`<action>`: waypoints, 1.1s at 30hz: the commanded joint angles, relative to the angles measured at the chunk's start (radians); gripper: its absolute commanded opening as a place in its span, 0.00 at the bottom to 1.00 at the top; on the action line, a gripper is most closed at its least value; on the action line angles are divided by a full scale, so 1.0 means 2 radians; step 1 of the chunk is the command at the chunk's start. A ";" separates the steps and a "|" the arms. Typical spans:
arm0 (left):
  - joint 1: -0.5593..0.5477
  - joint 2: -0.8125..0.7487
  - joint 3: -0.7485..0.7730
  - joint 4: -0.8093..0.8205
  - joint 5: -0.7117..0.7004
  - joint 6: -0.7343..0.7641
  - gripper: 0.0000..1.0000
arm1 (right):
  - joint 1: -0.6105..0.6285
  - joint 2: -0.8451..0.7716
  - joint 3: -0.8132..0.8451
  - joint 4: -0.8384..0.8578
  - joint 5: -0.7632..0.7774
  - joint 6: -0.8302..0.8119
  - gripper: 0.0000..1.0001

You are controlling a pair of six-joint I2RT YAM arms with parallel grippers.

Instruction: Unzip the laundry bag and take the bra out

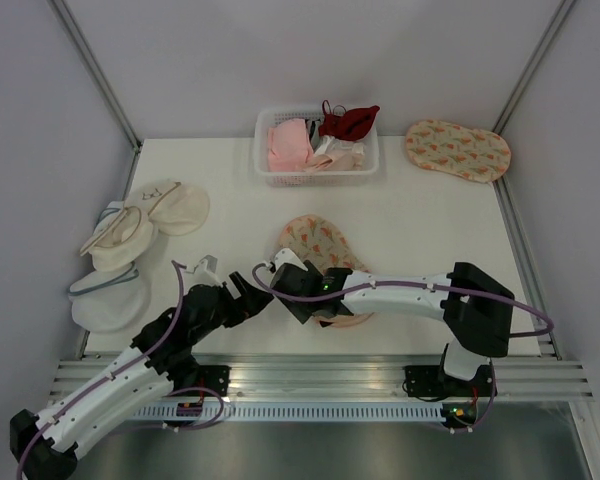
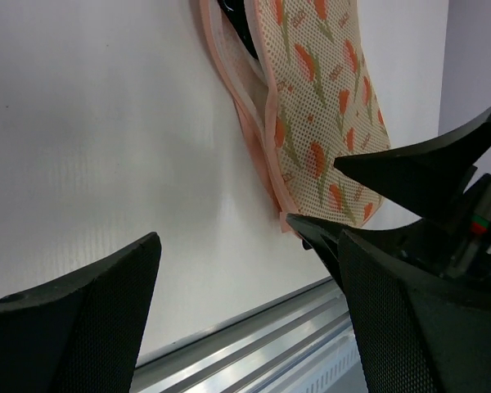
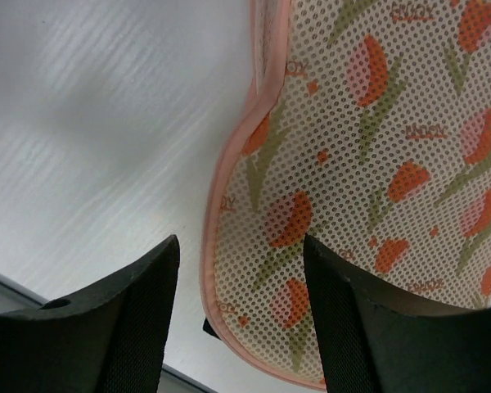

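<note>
The laundry bag (image 1: 318,243) lies mid-table, peach mesh with orange leaf print and a pink rim. My right gripper (image 1: 305,300) hangs over its near end. In the right wrist view the right gripper (image 3: 241,246) is open, and the bag's rim (image 3: 217,246) runs between the fingers without being pinched. A small black piece (image 3: 208,326) pokes out under that rim. My left gripper (image 1: 248,292) (image 2: 247,241) is open over bare table just left of the bag (image 2: 311,123), holding nothing. Black fabric (image 2: 237,24), perhaps the bra, shows in the bag's parted edge.
A white basket (image 1: 368,170) at the back holds a pink garment (image 1: 288,148) and a dark red one (image 1: 348,120). A second leaf-print pouch (image 1: 458,150) lies back right. Cream-white pouches (image 1: 130,240) are piled at the left. The table's metal front rail (image 2: 254,327) is close under the left gripper.
</note>
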State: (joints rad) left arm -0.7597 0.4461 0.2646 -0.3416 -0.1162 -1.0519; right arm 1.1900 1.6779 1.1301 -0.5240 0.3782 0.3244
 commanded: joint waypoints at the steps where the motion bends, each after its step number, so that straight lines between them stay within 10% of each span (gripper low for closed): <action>1: -0.001 -0.025 -0.007 -0.032 -0.029 -0.030 0.91 | 0.005 0.021 0.015 -0.003 0.026 -0.020 0.67; 12: -0.001 -0.038 -0.006 -0.049 -0.035 -0.032 0.92 | 0.019 0.072 0.026 -0.001 0.038 -0.030 0.52; 18: -0.001 -0.041 -0.008 -0.049 -0.035 -0.032 0.92 | 0.027 0.068 0.023 -0.001 0.049 -0.022 0.04; 33: -0.001 -0.039 -0.008 -0.049 -0.026 -0.029 0.92 | -0.012 -0.137 -0.018 0.017 -0.007 0.039 0.00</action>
State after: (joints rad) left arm -0.7597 0.3706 0.2455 -0.4335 -0.1665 -1.0855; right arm 1.2057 1.4994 1.1286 -0.5167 0.3706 0.3393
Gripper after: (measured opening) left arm 0.917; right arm 0.017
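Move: The peach-trimmed upper edge of the unzipped laundry bag lies just below my right hand, about 4 cm down and 1 cm to the right. The bag's middle is some 5 cm ahead, 4 cm right and 5 cm below; a black corner of the bra peeks out about 6 cm back, 4 cm right and 5 cm down. From my left hand, that edge lies roughly 10 cm to the right, level fore and aft, and 8 cm lower. I sink my open right hand about 4 cm onto the laundry bag's trimmed edge, tipping it some 10 degrees so its left side drops, then shut the fingers and pinch the upper layer. Holding it, I lift about 10 cm, slowly then fast, rolling back some 20 degrees the other way. My open left hand eases slightly left, clear of the bag. ##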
